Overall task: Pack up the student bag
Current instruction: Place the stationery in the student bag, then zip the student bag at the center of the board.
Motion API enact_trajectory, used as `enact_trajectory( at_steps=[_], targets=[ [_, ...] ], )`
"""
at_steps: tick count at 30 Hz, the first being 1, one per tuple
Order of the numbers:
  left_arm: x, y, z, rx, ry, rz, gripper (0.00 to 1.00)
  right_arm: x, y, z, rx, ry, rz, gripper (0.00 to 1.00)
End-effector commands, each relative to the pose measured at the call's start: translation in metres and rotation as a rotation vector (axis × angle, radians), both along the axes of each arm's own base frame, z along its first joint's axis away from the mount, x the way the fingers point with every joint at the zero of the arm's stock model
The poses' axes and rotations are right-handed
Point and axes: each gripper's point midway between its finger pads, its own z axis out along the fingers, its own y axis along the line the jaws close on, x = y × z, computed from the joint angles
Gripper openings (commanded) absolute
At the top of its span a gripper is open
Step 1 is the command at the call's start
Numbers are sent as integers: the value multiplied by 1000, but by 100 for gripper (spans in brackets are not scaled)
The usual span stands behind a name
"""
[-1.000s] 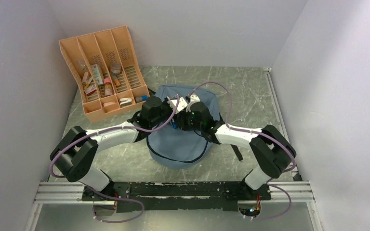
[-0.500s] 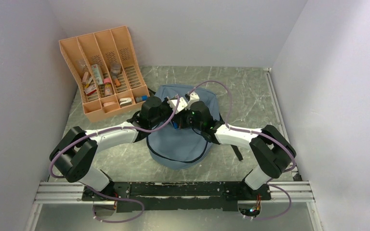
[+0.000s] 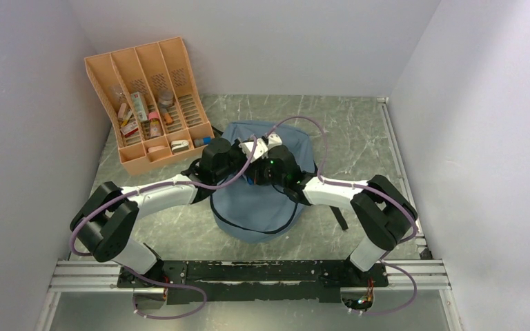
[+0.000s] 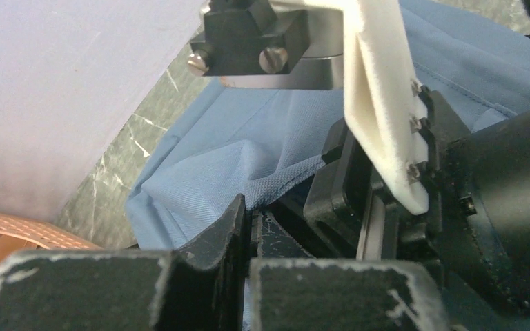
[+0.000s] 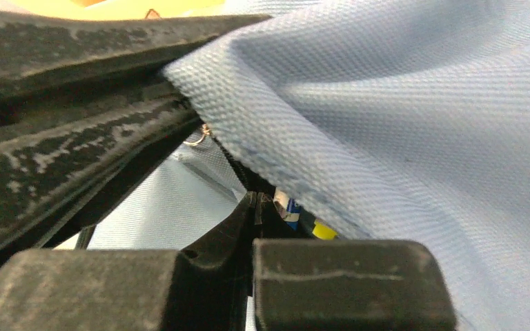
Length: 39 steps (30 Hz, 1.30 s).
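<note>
The student bag point(image 3: 255, 207) lies in the middle of the table, grey-blue and rounded. Both grippers meet over its upper middle. My left gripper point(image 3: 243, 171) point(image 4: 250, 214) is shut on a fold of the bag's fabric point(image 4: 214, 158) at the opening's edge, holding it lifted. My right gripper point(image 3: 259, 174) point(image 5: 255, 200) is shut, its tips at the dark zipper line under the raised flap point(image 5: 421, 138); whether it pinches anything there is hidden. A small metal ring point(image 5: 197, 138) hangs by the zipper. Blue-white point(image 5: 286, 207) and yellow point(image 5: 323, 231) items show inside the opening.
An orange slotted organiser point(image 3: 148, 103) with several small items stands at the back left against the wall. A black strap point(image 3: 340, 219) of the bag trails to the right. Walls close in on three sides. The right arm's wrist point(image 4: 497, 179) fills the right of the left wrist view.
The right arm has edged left and further over the bag, and its jaws have closed the last bit. The left arm has kept its hold and place.
</note>
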Motion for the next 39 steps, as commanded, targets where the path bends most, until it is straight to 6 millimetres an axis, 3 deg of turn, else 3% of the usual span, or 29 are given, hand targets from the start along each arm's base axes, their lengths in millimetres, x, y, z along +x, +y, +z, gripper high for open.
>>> enact_trajectory(
  at_steps=[1, 6, 14, 24, 28, 33, 36, 39],
  targets=[
    [-1, -7, 31, -44, -73, -17, 5, 10, -17, -13, -143, -7, -80, 2],
    [-1, -7, 30, -41, -73, -17, 5, 21, -44, -21, -265, -33, -199, 2],
    [0, -7, 27, -32, -71, -13, 5, 37, -69, -21, -381, -76, -320, 2],
    [-1, -7, 28, -33, -74, -16, 5, 68, -84, 3, -401, -196, -439, 9],
    [-1, -7, 28, -32, -76, -16, 5, 63, -70, 22, -270, -266, -363, 15],
    [-1, -7, 29, -34, -74, -16, 5, 27, -41, 46, -86, -309, -119, 23],
    [-2, -9, 27, -28, -71, -27, 5, 9, -42, 57, -54, -312, -61, 25],
    [-5, -12, 24, -14, -61, -56, 5, 0, -57, 67, -55, -312, -93, 25]
  ],
)
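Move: Just inside the bag's mouth, its blue end showing beside the right fingertips, lies the white marker, about 3 cm ahead of the right hand, 1 cm left and 2 cm lower. The yellow highlighter is some 4 cm ahead, 1 cm right and 3 cm down; the bag's lip, pinched by the left fingers, is roughly 3 cm ahead, 3 cm left and 4 cm up. From the left hand the marker is level fore and aft, about 2 cm right and 6 cm below. Sweeping its nearly shut fingertips about 6 cm right and 4 cm forward, dipping slightly under the lip, the right hand rolls its left side down and turns clockwise, some 20 degrees each, seeming to push the marker along. Then it opens partway, rises about 5 cm and draws back, untwisting and tipping its fingers up, while the left hand keeps the lip pinched and practically still. ##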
